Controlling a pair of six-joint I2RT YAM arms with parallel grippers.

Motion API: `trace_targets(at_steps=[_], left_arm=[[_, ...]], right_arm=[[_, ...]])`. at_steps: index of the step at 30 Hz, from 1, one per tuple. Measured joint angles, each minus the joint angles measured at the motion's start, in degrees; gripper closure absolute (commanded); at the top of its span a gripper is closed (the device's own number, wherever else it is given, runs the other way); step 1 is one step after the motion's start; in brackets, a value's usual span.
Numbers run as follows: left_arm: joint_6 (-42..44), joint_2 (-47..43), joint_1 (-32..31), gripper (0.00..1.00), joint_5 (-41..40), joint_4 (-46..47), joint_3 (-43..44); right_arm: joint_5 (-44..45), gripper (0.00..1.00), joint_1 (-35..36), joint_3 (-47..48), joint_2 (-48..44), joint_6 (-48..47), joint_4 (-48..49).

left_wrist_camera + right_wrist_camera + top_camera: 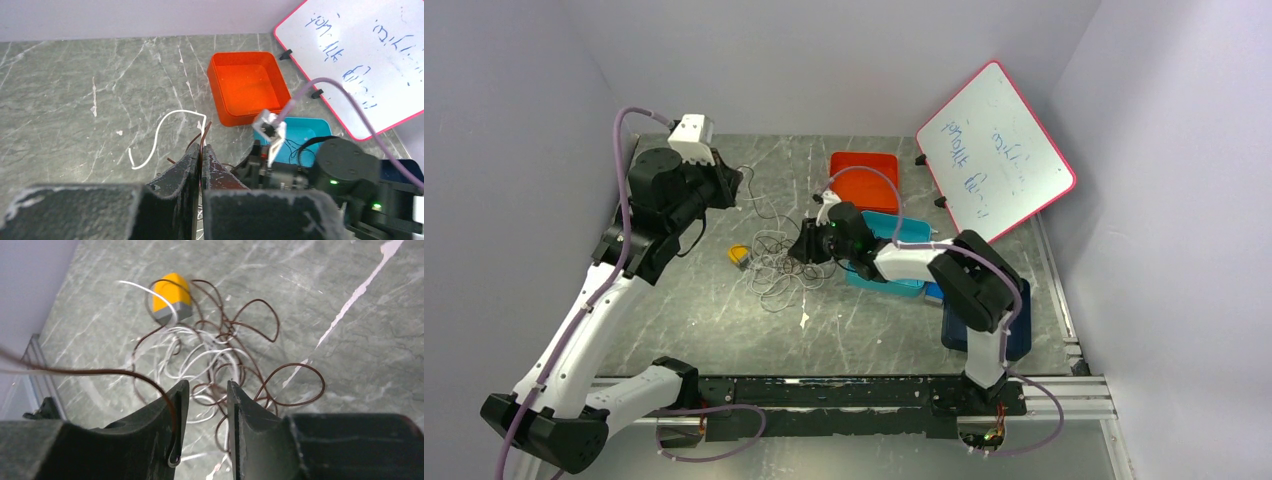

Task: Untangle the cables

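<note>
The cables lie in a loose tangle of white and dark brown loops at the middle of the table. A yellow and grey plug sits at the tangle's left edge. My left gripper, raised at the back left, is shut on a dark brown cable that runs up out of its tips. A white cable end curls in the air beyond it. My right gripper hangs open just over the tangle's right side. A brown strand drapes over its left finger.
An orange bin stands at the back, and a blue bin sits under the right arm. A whiteboard leans against the right wall. A dark blue block lies beside the right arm's base. Grey walls close three sides.
</note>
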Motion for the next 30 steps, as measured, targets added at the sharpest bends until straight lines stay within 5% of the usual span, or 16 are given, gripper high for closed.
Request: trace_targets(at_steps=[12, 30], left_arm=[[2.3, 0.0, 0.1, 0.93, -1.2, -1.1, 0.0], [5.0, -0.3, 0.3, 0.93, 0.1, -1.0, -0.9]], right_arm=[[0.5, 0.43, 0.0, -7.9, -17.9, -6.9, 0.1], [13.0, 0.24, 0.0, -13.3, -35.2, -14.1, -9.3]])
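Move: The cable tangle lies about 3 cm left of the right hand, 2 cm nearer the base and 5 cm below; a brown strand from it already lies across that gripper's finger. The yellow block sits some 13 cm to the right hand's left, level with it, and the teal box about 22 cm to its right, also level. From the left hand, the tangle is about 5 cm right, 2 cm back and 32 cm below. The brown cable stays strung from the shut left gripper to the right hand's finger as the right hand lifts away from the tangle, about 14 cm up in all. It rises first, then also swings some 9 cm right towards the teal box while its fingers spread wide and the wrist tips up roughly 25 degrees. The left hand keeps its pinch on the cables almost in place. ##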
